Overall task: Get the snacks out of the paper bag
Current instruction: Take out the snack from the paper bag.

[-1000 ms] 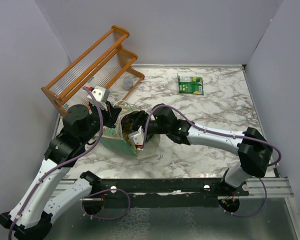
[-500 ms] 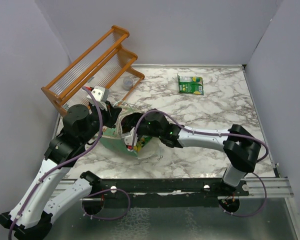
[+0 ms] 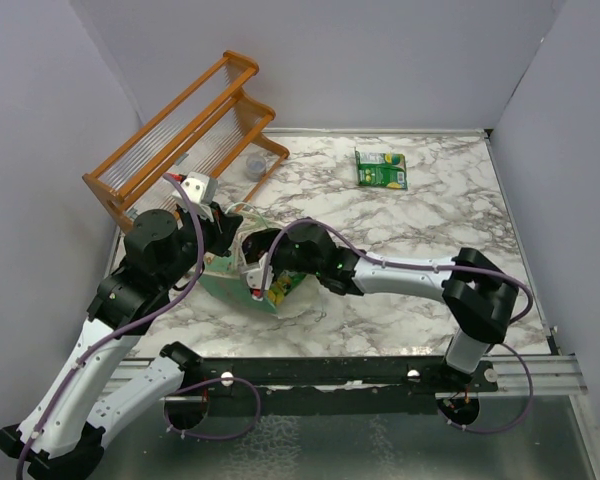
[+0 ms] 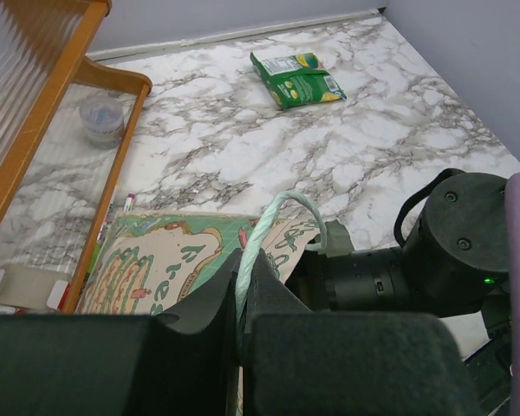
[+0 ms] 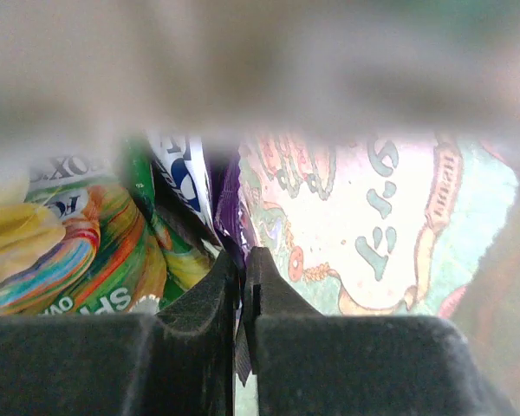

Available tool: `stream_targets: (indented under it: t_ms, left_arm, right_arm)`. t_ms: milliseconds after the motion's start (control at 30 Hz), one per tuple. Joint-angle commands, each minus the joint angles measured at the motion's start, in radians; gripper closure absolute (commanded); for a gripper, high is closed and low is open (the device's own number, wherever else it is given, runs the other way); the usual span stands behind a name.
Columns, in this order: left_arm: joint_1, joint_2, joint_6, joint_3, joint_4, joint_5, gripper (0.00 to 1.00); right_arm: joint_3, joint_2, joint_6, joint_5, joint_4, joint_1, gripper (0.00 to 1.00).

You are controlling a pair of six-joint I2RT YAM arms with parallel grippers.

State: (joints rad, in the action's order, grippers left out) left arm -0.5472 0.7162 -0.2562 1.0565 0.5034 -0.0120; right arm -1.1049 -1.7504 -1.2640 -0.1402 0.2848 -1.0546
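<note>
The pale-green printed paper bag (image 3: 228, 283) lies on its side at the left of the table, mouth towards the right. My left gripper (image 4: 243, 264) is shut on its white string handle (image 4: 262, 230) at the bag's top edge (image 4: 165, 260). My right gripper (image 5: 243, 256) is inside the bag, shut on the edge of a purple packet (image 5: 226, 204). Beside it lie a green-and-yellow packet (image 5: 78, 251) and a blue-and-white one (image 5: 180, 173). A yellow-green packet (image 3: 281, 287) shows at the bag's mouth. One green packet (image 3: 381, 170) lies on the table at the far right.
The orange wooden rack (image 3: 185, 130) stands at the back left with a small clear cup (image 3: 255, 166) at its foot. My right arm (image 3: 400, 272) stretches across the middle of the marble table. Walls close in on the left, right and back.
My right gripper has reached further left, deeper into the bag. The left gripper has stayed still, holding the handle.
</note>
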Motion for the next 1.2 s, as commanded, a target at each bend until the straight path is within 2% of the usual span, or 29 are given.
stream_targets:
  t_ms: [0,400,567,867,1033,1167]
  left_arm:
    - [0.000,-0.012,0.000,0.034,-0.010,-0.027,1.00]
    - [-0.001,-0.014,0.024,0.057,0.002,-0.082,1.00]
    - [-0.001,-0.015,0.029,0.059,0.008,-0.102,1.00]
    - [0.000,-0.022,0.044,0.042,0.003,-0.127,1.00]
    - [-0.001,-0.016,0.051,0.039,0.000,-0.136,1.00]
    - [0.000,-0.015,0.054,0.037,-0.002,-0.137,1.00]
  right_arm:
    - [0.030,0.099,0.058,-0.039,0.053,-0.004,0.99]
    - [0.150,0.313,0.254,-0.156,0.009,-0.004,0.99]
    - [0.203,0.448,0.334,-0.138,0.013,-0.004,0.99]
    - [0.222,0.737,0.342,-0.080,-0.169,-0.003,0.99]
    - [0.220,0.894,0.411,0.006,-0.205,-0.004,0.99]
    - [0.259,0.961,0.445,0.228,-0.104,-0.003,0.99]
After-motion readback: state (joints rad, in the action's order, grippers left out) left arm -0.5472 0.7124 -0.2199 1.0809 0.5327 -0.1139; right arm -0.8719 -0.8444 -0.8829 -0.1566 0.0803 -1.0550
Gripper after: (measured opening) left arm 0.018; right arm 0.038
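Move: The right hand is down in the paper bag with the purple snack already pinched; the bag's right rim, its way out, lies about 12 cm to its right, 7 cm back and slightly lower. The yellow snacks in the bag are some 8 cm back, 4 cm right and 6 cm below; the green snack pack lies on the table about 30 cm ahead, 32 cm right and 16 cm lower. From the left hand, shut on the bag's handle, that rim is about 14 cm right, 2 cm back and 20 cm down. Keeping its pinch on the purple snack's edge, the right hand draws it up and out of the bag, rising some 20 cm while going about 16 cm to the right and 10 cm back, over the bag's right side and faster towards the end, its fingers tilting up about 30 degrees from slanting down to nearly level. The left hand keeps its hold on the bag's handle and eases about 2 cm left, turning slightly counter-clockwise. ##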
